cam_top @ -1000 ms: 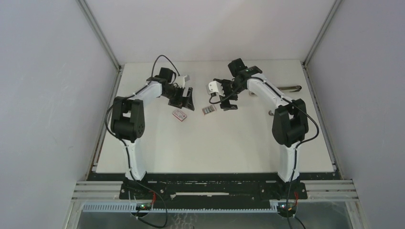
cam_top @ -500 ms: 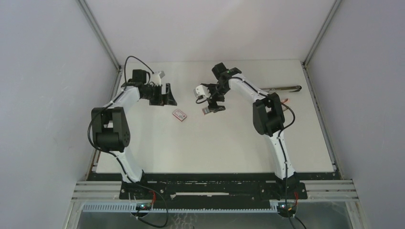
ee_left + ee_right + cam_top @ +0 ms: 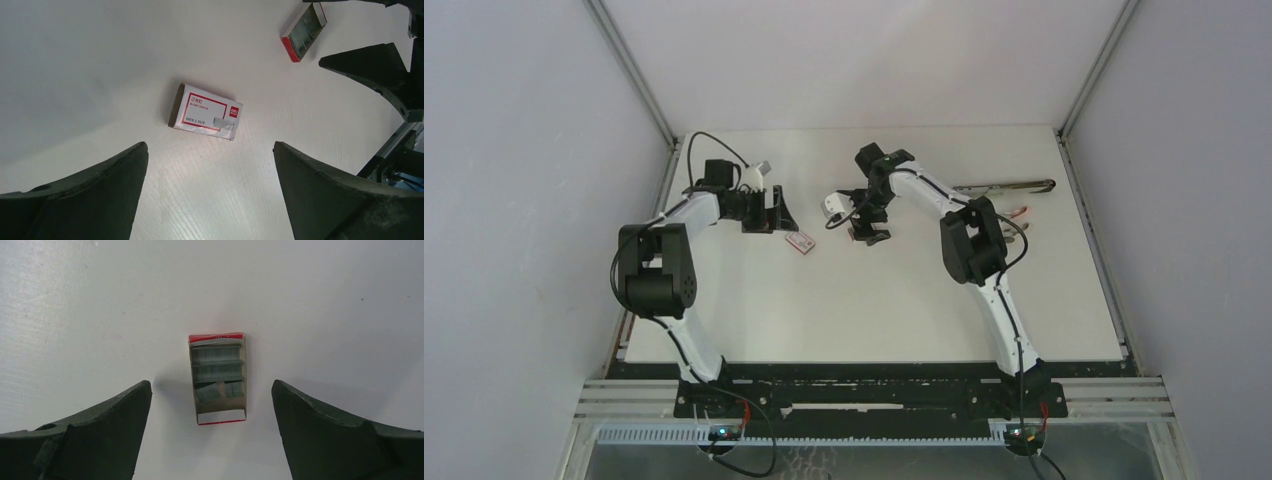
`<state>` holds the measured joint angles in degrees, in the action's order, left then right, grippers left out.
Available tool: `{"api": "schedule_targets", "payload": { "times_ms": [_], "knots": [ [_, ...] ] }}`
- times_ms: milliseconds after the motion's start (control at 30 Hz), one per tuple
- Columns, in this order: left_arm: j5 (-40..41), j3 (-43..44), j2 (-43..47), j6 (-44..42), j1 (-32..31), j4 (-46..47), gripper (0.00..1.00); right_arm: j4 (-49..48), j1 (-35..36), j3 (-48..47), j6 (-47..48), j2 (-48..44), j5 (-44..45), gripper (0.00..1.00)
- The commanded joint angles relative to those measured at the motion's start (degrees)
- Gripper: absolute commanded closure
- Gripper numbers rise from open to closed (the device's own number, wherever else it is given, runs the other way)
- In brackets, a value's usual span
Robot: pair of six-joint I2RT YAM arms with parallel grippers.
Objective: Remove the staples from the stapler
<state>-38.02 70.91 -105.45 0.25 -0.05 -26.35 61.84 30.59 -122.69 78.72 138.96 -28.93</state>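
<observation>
The stapler (image 3: 1004, 186), long, thin and metallic, lies at the back right of the table, far from both grippers. My right gripper (image 3: 870, 231) is open and hangs over an open red-and-white tray (image 3: 218, 385). Short grey staple strips (image 3: 218, 371) lie inside the tray, between my open fingers in the right wrist view (image 3: 210, 385). My left gripper (image 3: 776, 212) is open and empty. A closed red-and-white staple box (image 3: 205, 111) lies on the table just ahead of it in the left wrist view (image 3: 210, 145). I cannot make out any loose staples by the stapler.
The closed box (image 3: 800, 241) lies between the two grippers. A small reddish thing (image 3: 1021, 211) lies just in front of the stapler. The open tray (image 3: 302, 31) and a right finger (image 3: 380, 70) show in the left wrist view.
Both arms swung to the left. My right gripper moved left and came over the open tray. My left gripper moved left, then a little nearer, beside the closed box.
</observation>
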Motion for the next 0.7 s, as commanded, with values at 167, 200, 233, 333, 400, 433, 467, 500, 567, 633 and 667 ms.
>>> {"api": "schedule_targets", "payload": {
  "times_ms": [167, 200, 233, 333, 400, 433, 467, 500, 567, 633, 667],
  "knots": [
    [-3.1, -2.5, -0.8, 4.3, 0.5, 6.6, 0.00, 0.2, 0.4, -1.0, 0.4, 0.6, -0.1, 0.18],
    [-3.2, -2.6, -1.0, 4.4, 0.6, 6.7, 0.00, 0.2, 0.5, -1.0, 0.5, 0.6, -0.2, 0.18],
    [-3.3, -2.5, -1.3, 4.5, 0.5, 6.8, 0.00, 0.2, 0.6, -1.0, 0.5, 0.6, -0.2, 0.18],
    [-3.5, -2.7, -1.8, 4.9, 0.5, 7.1, 0.00, 0.4, 0.9, -1.1, 1.0, 0.8, 0.0, 0.20],
    [-3.4, -2.7, -2.0, 5.2, 0.6, 7.5, 0.00, 0.4, 1.1, -1.1, 1.1, 0.9, 0.2, 0.22],
    [-3.4, -2.8, -2.1, 5.4, 0.6, 7.7, 0.00, 0.4, 1.2, -1.1, 1.2, 1.0, 0.4, 0.22],
    [-3.4, -2.8, -2.2, 5.6, 0.5, 7.8, 0.00, 0.4, 1.3, -1.1, 1.2, 1.1, 0.6, 0.24],
    [-3.4, -2.9, -2.3, 5.7, 0.5, 8.0, 0.00, 0.4, 1.4, -1.1, 1.1, 1.2, 0.5, 0.26],
    [-3.3, -2.9, -2.5, 6.0, 0.6, 8.4, 0.00, 0.2, 1.6, -1.2, 1.0, 1.3, 0.5, 0.28],
    [-3.4, -3.0, -2.8, 6.1, 0.5, 8.6, 0.00, -0.2, 1.7, -1.3, 0.6, 1.3, 0.5, 0.32],
    [-3.5, -3.0, -2.9, 6.2, 0.5, 8.7, 0.00, -0.2, 1.7, -1.3, 0.5, 1.4, 0.7, 0.35]
  ]
}}
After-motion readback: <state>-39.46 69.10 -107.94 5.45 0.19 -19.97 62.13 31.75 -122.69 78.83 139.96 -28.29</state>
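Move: The staple tray I'm about to grip lies almost directly under my right hand, about 1 cm to its left and 2 cm below. The empty box sleeve sits some 13 cm to the left of that hand and 2 cm nearer my base. From my left hand the sleeve is about 4 cm to the right, level front to back and some 6 cm below, with the tray roughly 12 cm farther right of it and 2 cm farther out. I lower my right hand the last 1 cm, so the fingers straddle the staple tray, then ease it less than 1 cm back and left while the fingers go on closing, the forward one coming right up beside the tray's long side without plainly touching it. My left hand, wide open, sinks about 1.5 cm and edges 1 cm forward towards the box sleeve. ##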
